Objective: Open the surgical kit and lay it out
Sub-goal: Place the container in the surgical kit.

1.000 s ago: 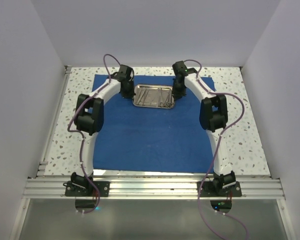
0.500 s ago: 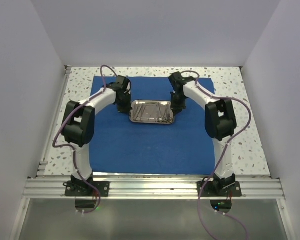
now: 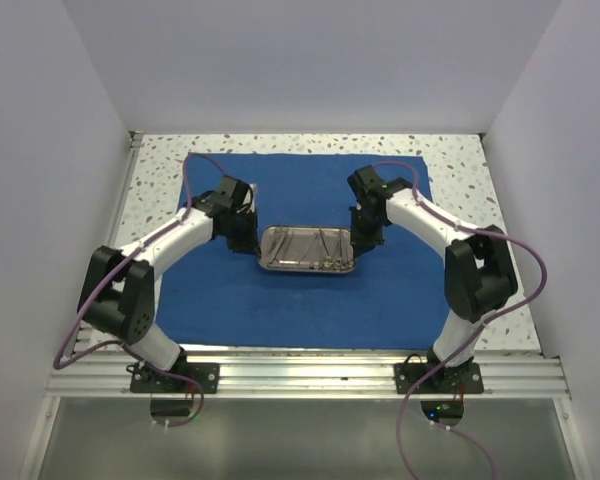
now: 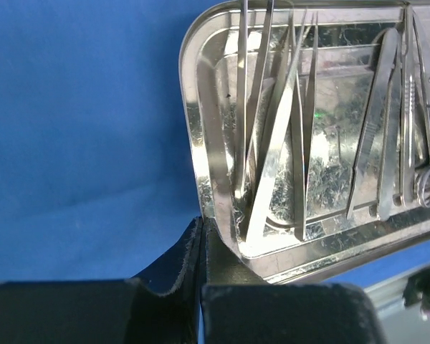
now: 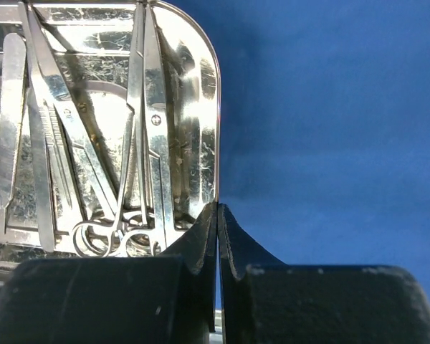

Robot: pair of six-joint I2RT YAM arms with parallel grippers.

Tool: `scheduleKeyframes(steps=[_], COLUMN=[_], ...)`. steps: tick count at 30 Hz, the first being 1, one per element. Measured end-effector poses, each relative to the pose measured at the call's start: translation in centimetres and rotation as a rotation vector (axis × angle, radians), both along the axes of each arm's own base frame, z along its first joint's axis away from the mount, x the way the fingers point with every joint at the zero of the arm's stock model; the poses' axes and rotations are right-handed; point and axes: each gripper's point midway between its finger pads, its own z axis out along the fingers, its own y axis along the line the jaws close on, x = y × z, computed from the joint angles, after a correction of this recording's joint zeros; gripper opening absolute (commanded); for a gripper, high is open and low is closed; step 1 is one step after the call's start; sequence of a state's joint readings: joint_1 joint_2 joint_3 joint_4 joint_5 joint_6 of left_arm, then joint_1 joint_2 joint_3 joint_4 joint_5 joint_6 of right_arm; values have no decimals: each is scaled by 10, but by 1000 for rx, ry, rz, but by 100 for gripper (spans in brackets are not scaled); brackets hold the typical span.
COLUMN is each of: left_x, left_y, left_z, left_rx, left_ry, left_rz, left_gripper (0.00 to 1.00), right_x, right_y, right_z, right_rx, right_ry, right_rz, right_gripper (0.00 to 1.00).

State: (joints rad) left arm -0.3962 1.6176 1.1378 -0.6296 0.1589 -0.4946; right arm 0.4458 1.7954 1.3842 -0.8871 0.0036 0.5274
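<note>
The royal-blue cloth (image 3: 300, 310) lies spread flat on the table. Held just above it, near the middle, is the shiny steel tray (image 3: 307, 250) with several thin silver instruments inside. My left gripper (image 3: 248, 243) is shut on the tray's left rim (image 4: 193, 129). In the left wrist view the tips (image 4: 202, 222) pinch the edge beside long tweezers (image 4: 272, 165). My right gripper (image 3: 360, 240) is shut on the right rim (image 5: 209, 107). Its tips (image 5: 217, 208) meet at the corner next to ring-handled scissors (image 5: 140, 165).
Speckled tabletop (image 3: 500, 290) borders the cloth on both sides and at the back. White walls close in the left, right and far sides. An aluminium rail (image 3: 310, 375) with both arm bases runs along the near edge.
Both arms have drawn the tray toward the near edge, from the back of the cloth to about its middle, with both grips kept on the rims. The cloth has stayed flat.
</note>
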Motion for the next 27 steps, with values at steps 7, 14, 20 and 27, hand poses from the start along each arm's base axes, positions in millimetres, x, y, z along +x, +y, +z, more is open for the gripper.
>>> scheduleKeyframes(steps=[7, 14, 20, 27], left_x=[-53, -82, -93, -36], left_y=[6, 8, 28, 24], left_z=[-33, -46, -44, 18], left_rx=[-29, -55, 34, 55], left_ry=[100, 140, 188, -10], left_rz=[-3, -13, 14, 36], left_gripper=[0, 23, 60, 82], right_x=[-50, -72, -81, -61], right_y=[5, -1, -26, -34], right_z=[-31, -49, -47, -8], right_rx=[33, 39, -55, -99], right_ry=[79, 115, 137, 61], right_rz=[16, 15, 10, 16], right_gripper=[0, 52, 73, 73])
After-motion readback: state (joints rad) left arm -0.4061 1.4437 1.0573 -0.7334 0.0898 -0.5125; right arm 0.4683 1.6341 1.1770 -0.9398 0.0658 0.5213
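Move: Both hands hold the tray by its short ends. The spot on the blue cloth it is going to has its middle some 4 cm back, 10 cm right of the left hand and 6 cm lower, and equally 4 cm back but 10 cm left of the right hand. The tweezers lie about 4 cm ahead and 4 cm right of the left hand; the scissors about 3 cm ahead and 3 cm left of the right. Both hands carry the tray back about 8 cm and down 5 onto the cloth, open, then rise forward. ##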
